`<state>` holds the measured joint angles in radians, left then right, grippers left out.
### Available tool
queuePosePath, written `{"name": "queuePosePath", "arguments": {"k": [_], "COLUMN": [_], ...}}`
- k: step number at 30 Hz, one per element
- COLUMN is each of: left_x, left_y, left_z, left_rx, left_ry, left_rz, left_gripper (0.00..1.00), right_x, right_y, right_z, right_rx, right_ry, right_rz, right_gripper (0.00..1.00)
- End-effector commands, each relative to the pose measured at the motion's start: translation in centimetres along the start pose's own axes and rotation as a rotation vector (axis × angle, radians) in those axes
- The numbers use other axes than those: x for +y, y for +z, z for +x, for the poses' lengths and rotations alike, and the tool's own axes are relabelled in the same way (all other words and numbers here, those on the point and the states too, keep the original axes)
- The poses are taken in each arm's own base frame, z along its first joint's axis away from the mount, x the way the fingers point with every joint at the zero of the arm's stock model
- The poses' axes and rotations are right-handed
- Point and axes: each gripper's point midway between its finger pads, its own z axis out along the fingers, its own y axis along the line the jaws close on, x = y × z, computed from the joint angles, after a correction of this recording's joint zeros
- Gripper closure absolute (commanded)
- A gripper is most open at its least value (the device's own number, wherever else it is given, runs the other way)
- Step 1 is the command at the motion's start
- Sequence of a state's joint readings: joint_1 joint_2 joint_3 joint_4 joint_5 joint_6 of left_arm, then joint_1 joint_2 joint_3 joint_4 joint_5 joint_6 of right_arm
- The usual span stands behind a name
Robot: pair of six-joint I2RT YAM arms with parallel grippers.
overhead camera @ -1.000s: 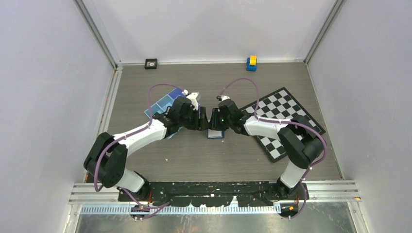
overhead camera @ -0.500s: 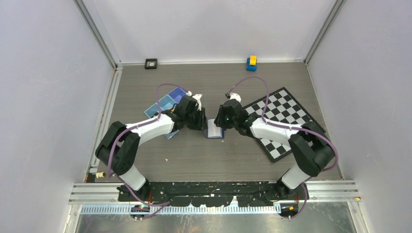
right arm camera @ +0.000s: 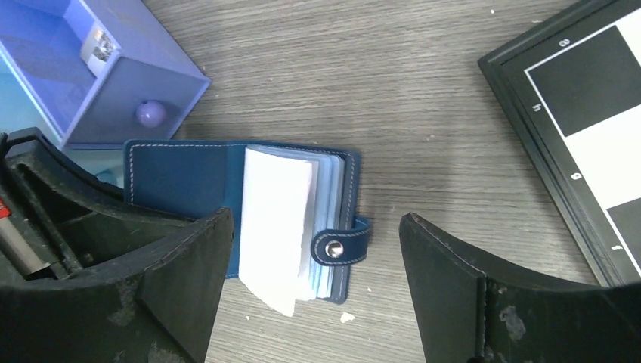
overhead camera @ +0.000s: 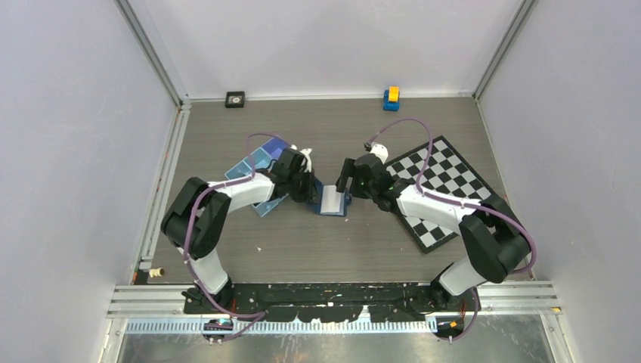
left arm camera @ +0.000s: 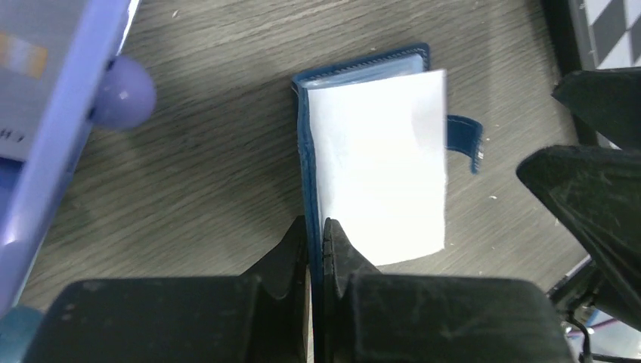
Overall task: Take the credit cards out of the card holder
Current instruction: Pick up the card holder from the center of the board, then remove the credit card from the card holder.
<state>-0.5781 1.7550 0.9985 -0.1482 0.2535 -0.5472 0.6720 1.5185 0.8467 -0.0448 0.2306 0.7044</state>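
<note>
The card holder (overhead camera: 331, 201) lies open on the table between both grippers, navy outside with a snap strap (right arm camera: 340, 246). Its cover (right arm camera: 181, 178) is folded out to the left. My left gripper (left arm camera: 317, 234) is shut on that cover's edge (left arm camera: 302, 151), also seen from above (overhead camera: 308, 189). A white leaf (right arm camera: 276, 219) stands up from the stack of pale sleeves (left arm camera: 378, 166). My right gripper (right arm camera: 314, 227) hangs open just above the holder, fingers wide on either side and touching nothing (overhead camera: 346, 181). The credit cards are hidden; none shows among the sleeves.
A light-blue compartment tray (overhead camera: 261, 162) sits right behind the left gripper, with a round purple knob on its outer side. A chessboard (overhead camera: 442, 189) lies under the right arm. A yellow-and-blue toy (overhead camera: 391, 97) and a small black object (overhead camera: 235, 98) stand by the back wall.
The left gripper has shut on the holder's cover. The right gripper has let go and opened wide. The holder now lies open, its cover folded out to the left.
</note>
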Motion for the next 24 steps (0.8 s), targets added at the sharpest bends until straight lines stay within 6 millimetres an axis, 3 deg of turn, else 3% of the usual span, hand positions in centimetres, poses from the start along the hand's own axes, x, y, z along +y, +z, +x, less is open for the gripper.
{"name": "queuePosePath", "arguments": {"k": [1, 6, 10, 21, 24], "left_x": [-2.6, -3.0, -4.3, -5.1, -5.5], "left_y": [-4.0, -9.1, -11.8, -16.8, -17.5], "left_z": [-3.7, -6.2, -6.7, -7.3, -7.1], "left_rx": [-0.184, -0.365, -0.449, -0.658, -0.68], "left_ry": [-0.027, -0.087, -0.053, -0.02, -0.008], "left_rz": [0.192, 0.361, 0.426, 0.494, 0.516], "left_gripper": [1.0, 1.0, 1.0, 1.0, 1.0], "right_x": [2.4, 4.3, 4.9, 3.8, 4.5], "right_y": [-1.3, -3.5, -4.3, -5.3, -5.4], "right_z": [-2.4, -3.1, -3.2, -4.2, -4.1], "right_rx": [-0.088, -0.138, -0.163, -0.246, -0.234], "right_ry": [0.044, 0.053, 0.061, 0.091, 0.084], "right_rz": [-0.125, -0.283, -0.342, -0.336, -0.378], "right_gripper": [0.15, 0.14, 0.13, 0.12, 0.12]}}
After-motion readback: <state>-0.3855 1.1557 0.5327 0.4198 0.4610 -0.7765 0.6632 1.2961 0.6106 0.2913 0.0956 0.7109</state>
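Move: The open card holder lies on the table, and my left fingers are already shut on its raised left cover; its middle is about 5 cm to the right, 1 cm ahead and 2 cm lower. The tray box stands some 11 cm left of that hand and 6 cm farther out. From my open right hand, the card holder is about 4 cm left, 1 cm ahead and 6 cm below, the chessboard roughly 22 cm right and 2 cm ahead. Keeping my pinch on the cover, I lift the card holder with my left hand about 15 cm, drawing it some 4 cm left early on, then almost straight up, while the wrist swings the fingers up nearly 40 degrees until they point mostly rightward. My right hand, still wide open, rises about 5 cm and eases back slightly, its fingers tipping up. ##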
